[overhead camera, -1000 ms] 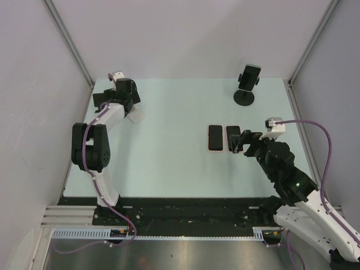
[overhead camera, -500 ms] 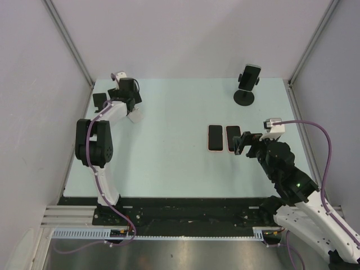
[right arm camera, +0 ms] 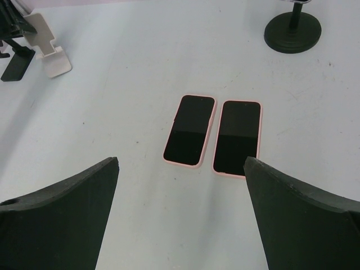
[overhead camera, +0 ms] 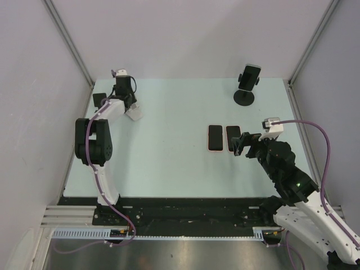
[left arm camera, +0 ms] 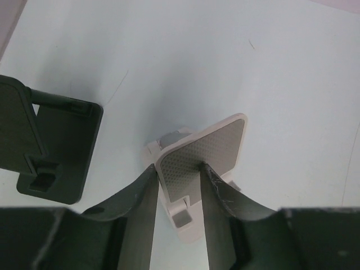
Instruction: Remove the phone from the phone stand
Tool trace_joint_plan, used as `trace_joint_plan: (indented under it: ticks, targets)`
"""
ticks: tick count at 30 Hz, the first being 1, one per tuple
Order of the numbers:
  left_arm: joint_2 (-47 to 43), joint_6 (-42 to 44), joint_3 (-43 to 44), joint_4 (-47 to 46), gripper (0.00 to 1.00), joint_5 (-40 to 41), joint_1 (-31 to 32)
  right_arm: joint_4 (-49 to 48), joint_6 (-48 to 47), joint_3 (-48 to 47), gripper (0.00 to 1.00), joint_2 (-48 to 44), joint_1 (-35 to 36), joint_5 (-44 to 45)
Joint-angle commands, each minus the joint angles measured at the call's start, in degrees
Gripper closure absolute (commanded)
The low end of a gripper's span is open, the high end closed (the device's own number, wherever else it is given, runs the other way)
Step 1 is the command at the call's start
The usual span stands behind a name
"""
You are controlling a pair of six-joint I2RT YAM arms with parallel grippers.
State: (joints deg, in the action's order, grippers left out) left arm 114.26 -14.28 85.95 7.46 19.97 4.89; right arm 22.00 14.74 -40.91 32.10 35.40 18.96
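A dark phone (overhead camera: pixel 249 76) sits upright in a black stand with a round base (overhead camera: pixel 244 97) at the back right; the base also shows in the right wrist view (right arm camera: pixel 292 25). My right gripper (overhead camera: pixel 236 143) is open and empty, low over the table just right of two pink-cased phones (right arm camera: pixel 190 138) (right arm camera: pixel 237 138) that lie flat. My left gripper (overhead camera: pixel 128 104) is at the back left. In the left wrist view its jaws (left arm camera: pixel 177 166) stand a narrow gap apart, just above an empty white phone stand (left arm camera: pixel 202 152), and hold nothing.
An empty black folding stand (left arm camera: pixel 56 152) stands left of the white stand (overhead camera: pixel 134 114), near the table's back left corner. Grey walls close in the table on the left, back and right. The two flat phones (overhead camera: pixel 215 138) (overhead camera: pixel 233 136) lie mid-table.
My left arm has swung and turned at the wrist over the white stand, which has not moved. My right gripper has edged slightly left. The phones have not moved.
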Motion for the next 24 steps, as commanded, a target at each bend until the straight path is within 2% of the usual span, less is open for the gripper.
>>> trace_joint_plan:
  ticks: [1, 7, 11, 24]
  targets:
    - [-0.7, 4.3, 2.0, -0.7, 0.61, -5.0, -2.6, -2.0, -1.0, -0.1, 0.01, 0.3, -0.5, -1.6]
    - [-1.4, 4.8, 0.6, -0.4, 0.52, -4.8, -4.7, -2.4, -1.2, -0.1, 0.01, 0.6, -0.8, -2.7]
    - [-2.8, 4.2, 0.0, -0.4, 0.35, -2.7, -4.7, -2.4, -1.3, -0.1, 0.01, 0.7, -0.9, -2.8]
    - [-7.9, 2.0, -3.1, -0.3, 0.24, -5.0, -4.7, -2.3, -1.2, -0.1, 0.01, 0.5, -1.2, -3.3]
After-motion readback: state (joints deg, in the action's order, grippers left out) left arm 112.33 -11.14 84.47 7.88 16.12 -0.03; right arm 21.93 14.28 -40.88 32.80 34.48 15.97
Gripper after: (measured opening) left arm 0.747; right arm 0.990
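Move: The white phone stand is right at my left hand: its middle is about 2 cm to the right, 1 cm ahead and 3 cm below, with its back plate skewed at my fingertips. The black phone stand stands some 12 cm to my left hand's left, about level with it and 3 cm below. From my right hand the white stand is roughly 50 cm to the left, 28 cm ahead and 17 cm lower. I sweep my left hand about 4 cm left towards the black stand, at a steady height and with the wrist unturned, my right-hand fingertip pushing the white stand's skewed back plate along. On the way I spread the half-closed fingers to about three quarters open, then all but stop, easing back slightly. ##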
